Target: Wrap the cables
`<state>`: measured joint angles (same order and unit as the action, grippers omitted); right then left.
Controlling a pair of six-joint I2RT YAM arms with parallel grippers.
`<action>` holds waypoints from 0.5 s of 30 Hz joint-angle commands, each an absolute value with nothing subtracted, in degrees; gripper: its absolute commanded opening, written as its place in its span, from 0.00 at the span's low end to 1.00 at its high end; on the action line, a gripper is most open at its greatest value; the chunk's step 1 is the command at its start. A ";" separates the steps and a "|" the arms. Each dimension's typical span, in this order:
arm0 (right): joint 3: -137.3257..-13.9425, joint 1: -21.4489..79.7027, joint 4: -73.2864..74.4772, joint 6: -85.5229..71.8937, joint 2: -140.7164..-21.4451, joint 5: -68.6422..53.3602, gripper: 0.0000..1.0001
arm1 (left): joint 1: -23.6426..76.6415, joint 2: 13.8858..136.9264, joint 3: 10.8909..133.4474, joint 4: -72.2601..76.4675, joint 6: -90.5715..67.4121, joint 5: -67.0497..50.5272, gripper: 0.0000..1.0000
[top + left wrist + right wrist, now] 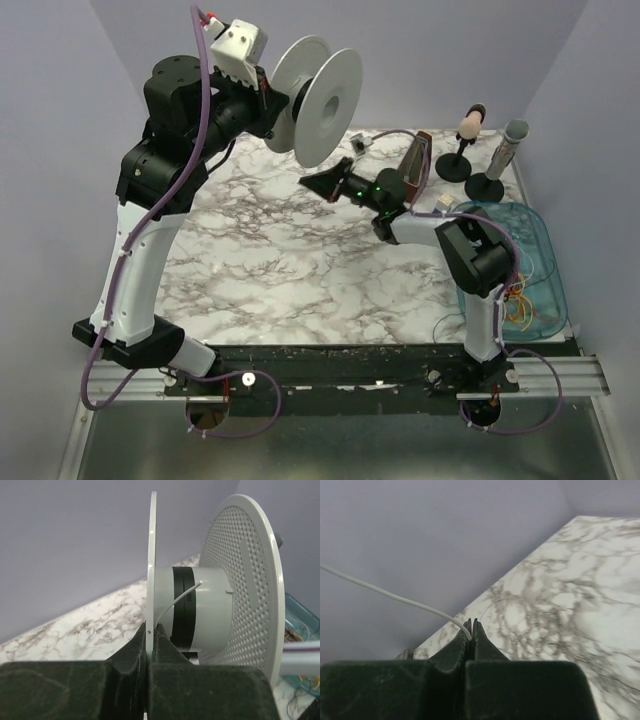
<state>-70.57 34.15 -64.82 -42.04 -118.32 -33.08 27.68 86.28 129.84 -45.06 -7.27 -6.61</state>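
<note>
My left gripper [262, 100] is raised high at the back left and shut on the thin near flange of a white spool [320, 100]. In the left wrist view that flange stands pinched between the gripper's [151, 627] jaws. A thin white cable [177, 600] leaves a hole in the spool's hub [210, 610] and curves down. My right gripper [312, 181] hovers over the table's middle, below the spool. In the right wrist view it [471, 624] is shut on the end of the white cable [395, 597], which runs off up-left. Thin red, orange and yellow cables [522, 300] lie tangled in a tray.
A teal tray [545, 250] sits at the table's right edge. Two black stands, one with a tan head [470, 125] and one with a grey head [512, 135], stand at the back right. A dark red block [418, 160] and a small white connector [360, 143] lie behind my right arm.
</note>
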 commanded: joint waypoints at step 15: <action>-73.10 22.85 -5.32 -9.25 -86.57 -37.53 0.01 | 28.03 66.27 85.55 -43.26 27.23 -10.14 0.00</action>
<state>-67.48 22.83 -30.06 -21.21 -86.96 -34.85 25.32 69.04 94.32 -48.01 17.06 -17.61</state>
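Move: My left hand holds the spool by its near rim; the spool's middle is about 4 cm ahead and 7 cm right of that hand, level with it. The cable pinched in my right fingers is some 30 cm below my left hand, 7 cm ahead and 3 cm right. From my right hand the spool is roughly 30 cm up, 3 cm back and 4 cm left; the metronome stands 10 cm ahead, 23 cm right, 15 cm below, and the blue box 5 cm ahead, 31 cm right, 20 cm below. I bring the spool down about 15 cm with my left hand, easing back a little and rolling some 25 degrees so that its left side rises. Meanwhile my right hand, still pinching the cable, swings right about 12 cm and then climbs as far, turning slightly clockwise, out from under the spool to its right side. ##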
